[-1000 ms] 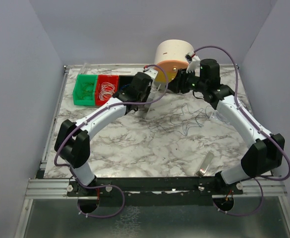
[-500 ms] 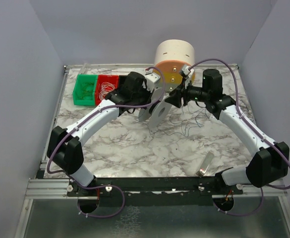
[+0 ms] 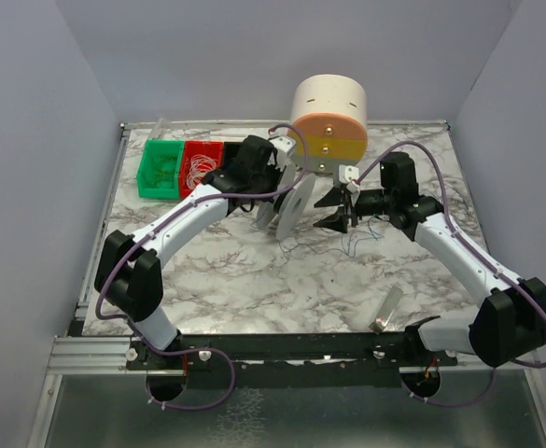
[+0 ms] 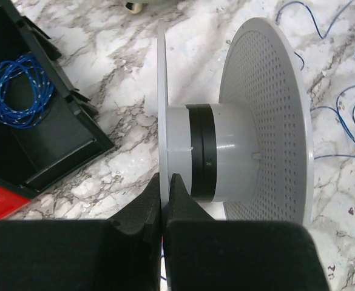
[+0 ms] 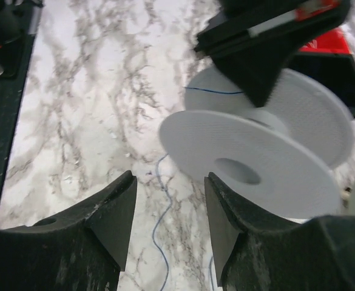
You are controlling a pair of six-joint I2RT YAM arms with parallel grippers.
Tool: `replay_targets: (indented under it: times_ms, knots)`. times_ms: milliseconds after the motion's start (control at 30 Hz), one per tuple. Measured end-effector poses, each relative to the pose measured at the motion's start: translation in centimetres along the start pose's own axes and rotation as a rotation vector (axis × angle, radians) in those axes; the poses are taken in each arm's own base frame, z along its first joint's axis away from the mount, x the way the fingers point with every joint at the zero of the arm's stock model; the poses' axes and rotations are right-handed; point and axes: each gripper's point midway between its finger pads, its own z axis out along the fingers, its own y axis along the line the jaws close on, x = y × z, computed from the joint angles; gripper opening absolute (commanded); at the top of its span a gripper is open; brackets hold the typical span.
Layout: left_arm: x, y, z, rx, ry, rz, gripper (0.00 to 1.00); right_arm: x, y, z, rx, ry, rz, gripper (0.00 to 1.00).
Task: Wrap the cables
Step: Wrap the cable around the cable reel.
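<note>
My left gripper is shut on the thin flange of a white spool with a black band on its hub, and holds it on edge above the marble table. In the top view the spool hangs at mid-table. The cables are one thin bluish-dark wire, lying loose and squiggly to the spool's right. My right gripper is open, just right of the spool, with the wire running on the table between its fingers.
Green and red bins stand at the back left, next to a black bin holding a blue coil. A large white-and-orange cylinder stands at the back. A small clear strip lies near the front right.
The left arm has kept the spool in nearly the same place. The right gripper has moved down from beside the cylinder to the spool's right side and opened wider.
</note>
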Motion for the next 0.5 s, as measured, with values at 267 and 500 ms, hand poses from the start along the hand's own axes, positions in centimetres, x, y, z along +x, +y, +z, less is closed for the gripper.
replay_targets:
  times_ms: [267, 500]
  knots:
    - [-3.7, 1.9, -2.2, -0.056, -0.103, -0.064, 0.0, 2.7, 1.4, 1.2, -0.086, -0.005, 0.062, 0.5]
    - [-9.6, 2.5, -6.7, -0.078, -0.295, -0.113, 0.0, 6.7, 1.2, 3.6, -0.09, 0.07, 0.088, 0.54]
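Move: The left hand already pinches the left flange of the cable reel, whose middle is about 4 cm to its right, 1 cm back and 6 cm below. The black box lies some 9 cm ahead and 9 cm left of this hand, the drawer cabinet about 18 cm ahead and 14 cm right. From the empty right hand, the cable below the reel lies roughly 7 cm left, 1 cm back and 20 cm down, the reel itself 9 cm left and 6 cm ahead. Keeping its pinch on the reel's left flange, the left hand lifts the reel about 12 cm up over the table, tipping its fingers upward and rolling its right side up, some 15 degrees in all. Meanwhile the right hand, touching nothing and its fingers still half open, edges back about 1 cm, then forward again as it sinks some 7 cm towards the cable under the reel. ##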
